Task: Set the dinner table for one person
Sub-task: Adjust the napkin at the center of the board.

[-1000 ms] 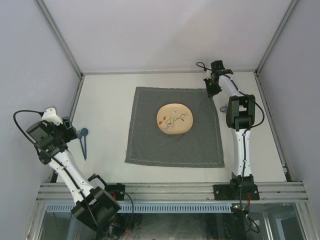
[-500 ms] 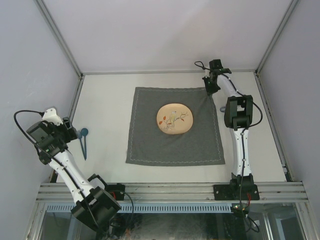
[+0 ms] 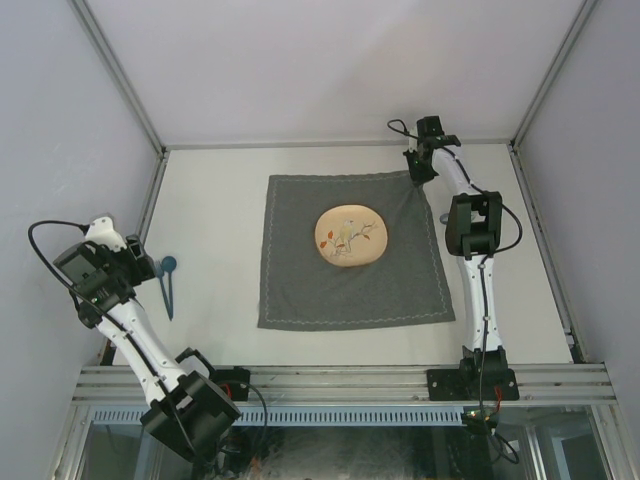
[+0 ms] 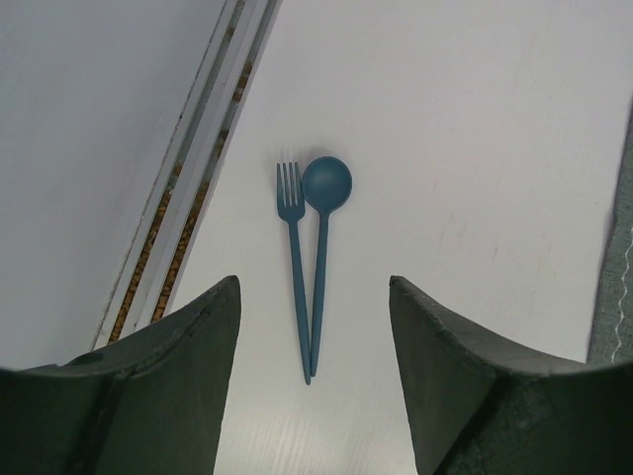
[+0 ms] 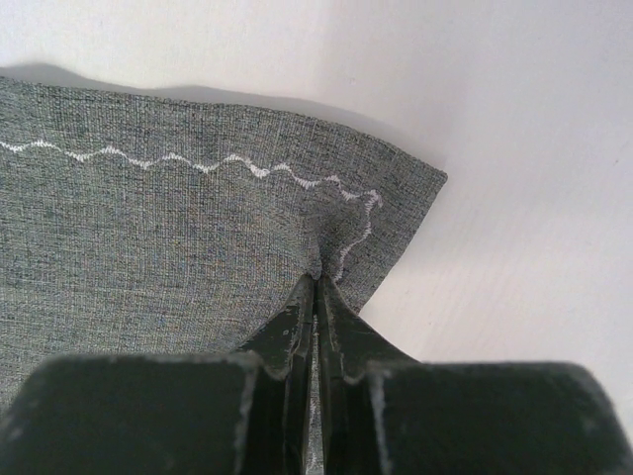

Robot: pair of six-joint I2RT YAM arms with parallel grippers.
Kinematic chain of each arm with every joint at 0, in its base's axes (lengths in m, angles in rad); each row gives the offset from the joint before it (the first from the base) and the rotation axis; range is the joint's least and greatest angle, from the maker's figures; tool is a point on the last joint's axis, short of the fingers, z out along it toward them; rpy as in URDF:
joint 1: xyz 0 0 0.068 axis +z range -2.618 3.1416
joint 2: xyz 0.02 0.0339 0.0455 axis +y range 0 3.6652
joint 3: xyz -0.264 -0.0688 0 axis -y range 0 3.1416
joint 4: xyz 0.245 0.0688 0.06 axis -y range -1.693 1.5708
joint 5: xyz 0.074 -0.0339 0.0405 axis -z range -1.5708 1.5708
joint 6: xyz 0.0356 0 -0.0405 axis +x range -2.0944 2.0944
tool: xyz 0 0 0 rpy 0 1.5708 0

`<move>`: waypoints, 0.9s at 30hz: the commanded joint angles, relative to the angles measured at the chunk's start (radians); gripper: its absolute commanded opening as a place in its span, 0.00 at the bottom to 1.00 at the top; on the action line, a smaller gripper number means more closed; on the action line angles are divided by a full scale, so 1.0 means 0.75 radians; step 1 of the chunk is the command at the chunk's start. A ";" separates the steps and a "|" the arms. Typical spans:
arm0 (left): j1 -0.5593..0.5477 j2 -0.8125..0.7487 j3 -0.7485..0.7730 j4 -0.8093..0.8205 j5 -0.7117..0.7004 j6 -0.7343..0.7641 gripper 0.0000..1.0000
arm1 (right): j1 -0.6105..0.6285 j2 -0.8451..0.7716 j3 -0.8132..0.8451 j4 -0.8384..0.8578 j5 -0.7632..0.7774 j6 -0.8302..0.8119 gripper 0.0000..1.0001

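A square dark grey cloth [image 3: 350,290] lies in the middle of the off-white dinner table [image 3: 210,200], with a round cream plate [image 3: 349,236] bearing a bird and flower design on it. My right gripper [image 3: 416,174] [image 5: 318,282] is shut on the cloth's far right corner [image 5: 376,213], which puckers between the fingers. A blue fork [image 4: 294,257] and a blue spoon [image 4: 324,193] lie side by side near the table's left rail. Near their heads my left gripper [image 4: 315,282] [image 3: 138,268] hovers open, touching nothing.
Metal rails [image 3: 152,190] edge the table on the left and right, and grey walls close in three sides. The cloth's left edge [image 4: 618,277] shows at the right of the left wrist view. Bare table surface [image 5: 514,148] lies beyond the pinched corner.
The right gripper has pulled the cloth's corner a little farther back, and the cloth with the plate has slid slightly away and to the right. The left arm has not moved.
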 commanded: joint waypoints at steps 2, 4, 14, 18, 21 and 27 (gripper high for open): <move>0.008 -0.002 -0.031 0.046 -0.005 0.025 0.66 | -0.007 0.011 0.060 0.040 0.048 -0.020 0.00; 0.007 -0.001 -0.030 0.047 -0.002 0.024 0.66 | -0.005 0.001 0.052 0.035 0.058 -0.020 0.17; 0.007 -0.022 -0.026 0.034 0.017 0.017 0.66 | 0.074 -0.513 -0.377 0.076 0.080 -0.037 0.55; 0.008 -0.072 -0.036 0.018 0.036 0.028 0.66 | 0.096 -0.722 -0.499 0.009 0.088 -0.027 0.56; 0.008 -0.097 -0.036 0.018 0.049 0.026 0.66 | 0.097 -0.870 -0.598 -0.027 0.072 -0.012 0.56; 0.007 -0.099 -0.039 0.000 0.070 0.035 0.66 | 0.104 -1.215 -0.891 -0.032 0.122 -0.066 0.56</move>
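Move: The right hand still has the napkin pinched just inside its far right corner; the corner tip is about 2 cm ahead and 2 cm to the right, at table level about 1 cm below. The plate's middle is some 17 cm back and 21 cm left, and the mug about 11 cm back and 11 cm right. From the idle left hand the corner lies roughly 37 cm ahead, 71 cm right and 17 cm lower. The right fingers let go of the napkin corner, opening to a bit over half while the hand stays in place at the cloth. The empty hand then pulls away, back towards the base and rising ever faster, ending about 20 cm higher and 12 cm farther back, the fingertips tipping up some 15 degrees. ##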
